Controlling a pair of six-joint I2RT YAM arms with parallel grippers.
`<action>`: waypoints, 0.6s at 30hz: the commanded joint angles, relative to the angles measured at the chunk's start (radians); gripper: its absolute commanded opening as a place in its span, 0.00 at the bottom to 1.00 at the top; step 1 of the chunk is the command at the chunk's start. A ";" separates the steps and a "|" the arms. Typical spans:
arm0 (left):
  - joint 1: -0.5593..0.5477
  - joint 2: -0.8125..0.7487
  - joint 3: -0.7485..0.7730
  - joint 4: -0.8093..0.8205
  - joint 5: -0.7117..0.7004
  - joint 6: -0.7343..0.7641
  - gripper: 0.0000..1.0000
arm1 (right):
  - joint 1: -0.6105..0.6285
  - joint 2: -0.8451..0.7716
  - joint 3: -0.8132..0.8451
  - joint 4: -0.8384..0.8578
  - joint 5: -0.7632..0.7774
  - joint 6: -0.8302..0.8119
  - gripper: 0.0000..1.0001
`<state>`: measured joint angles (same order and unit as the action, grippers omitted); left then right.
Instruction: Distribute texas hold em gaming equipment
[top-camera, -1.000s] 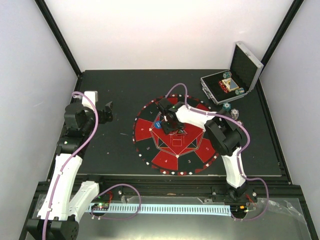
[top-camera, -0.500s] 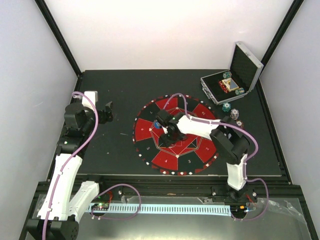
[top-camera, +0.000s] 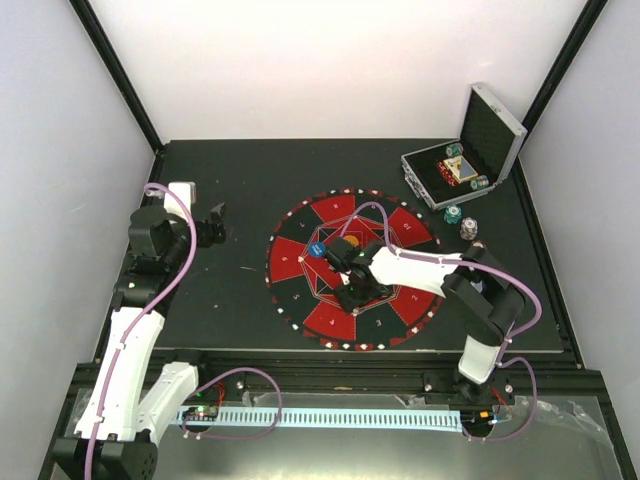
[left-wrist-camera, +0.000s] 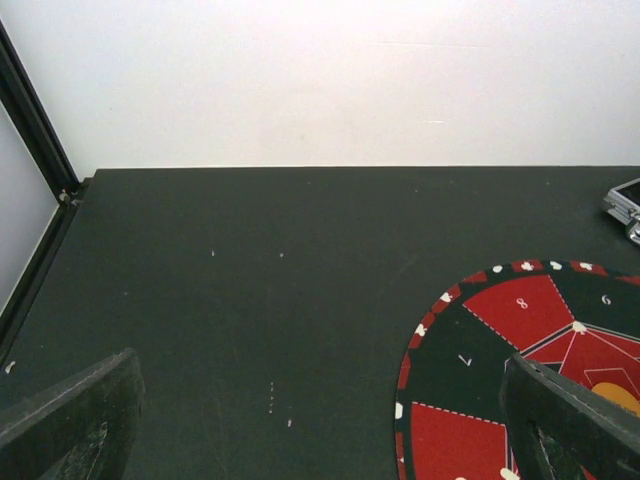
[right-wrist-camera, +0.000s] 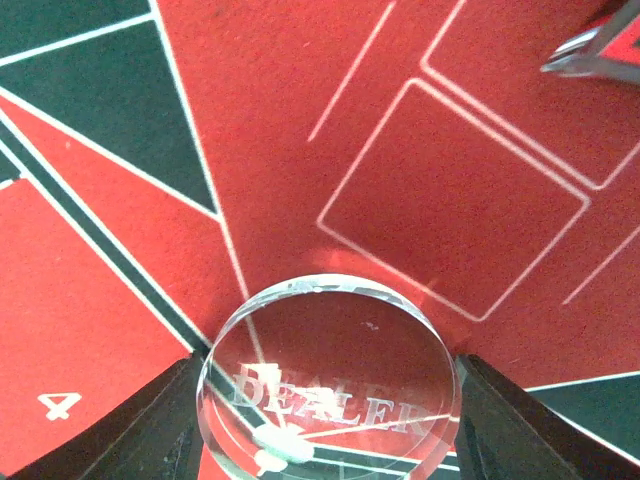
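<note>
A clear round disc engraved "DEALER" (right-wrist-camera: 330, 350) sits between the black fingers of my right gripper (right-wrist-camera: 330, 400), which is shut on it just above the red-and-black mat (right-wrist-camera: 450, 190). In the top view that gripper (top-camera: 352, 287) hangs over the mat's middle. A blue marker disc (top-camera: 314, 251) and an orange one (top-camera: 350, 241) lie on the mat behind it. Three small chip stacks (top-camera: 453, 214) stand on the table near the case. My left gripper (top-camera: 215, 225) is open over bare table at the left, its fingers (left-wrist-camera: 70, 425) wide apart with nothing between them.
The silver hinged case (top-camera: 480, 135) stands open at the back right with more chips and cards inside. The round mat (top-camera: 300, 270) fills the table's middle, and its left edge (left-wrist-camera: 480, 340) shows in the left wrist view. Walls close in on both sides.
My right arm has swung over the mat's middle toward the front, carrying the clear disc. The orange disc is now uncovered. The left arm has not moved.
</note>
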<state>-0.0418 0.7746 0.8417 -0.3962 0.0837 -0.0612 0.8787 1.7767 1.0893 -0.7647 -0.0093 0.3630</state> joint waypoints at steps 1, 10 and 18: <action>-0.006 0.009 0.005 -0.003 0.011 0.007 0.99 | 0.036 -0.016 -0.006 0.015 -0.017 0.031 0.60; -0.006 0.008 0.004 -0.003 0.014 0.006 0.99 | 0.048 -0.019 -0.032 0.010 0.036 0.062 0.77; -0.006 0.003 0.005 -0.003 0.014 0.006 0.99 | -0.014 -0.092 0.064 -0.046 0.161 0.053 0.89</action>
<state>-0.0418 0.7811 0.8417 -0.3962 0.0841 -0.0612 0.9096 1.7340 1.0893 -0.7906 0.0757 0.4164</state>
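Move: Between the right fingers, down at the mat, is the clear dealer button. Its place, the near corner of the red diamond, lies about 1 cm back and roughly 1 cm below. The triangular marker stands some 11 cm ahead and 2 cm right, the yellow chip about 16 cm ahead and 1 cm left, the blue chip about 15 cm ahead and 9 cm left. From the left hand the corner is some 34 cm right, 10 cm back and 29 cm below. Easing the held dealer button about 1 cm back and left along the mat at the diamond's near corner, the right hand stops there and spreads its fingers well clear of both rims. It then starts away, drifting roughly 1.5 cm forward and right while rising about as much and tilting slightly. ##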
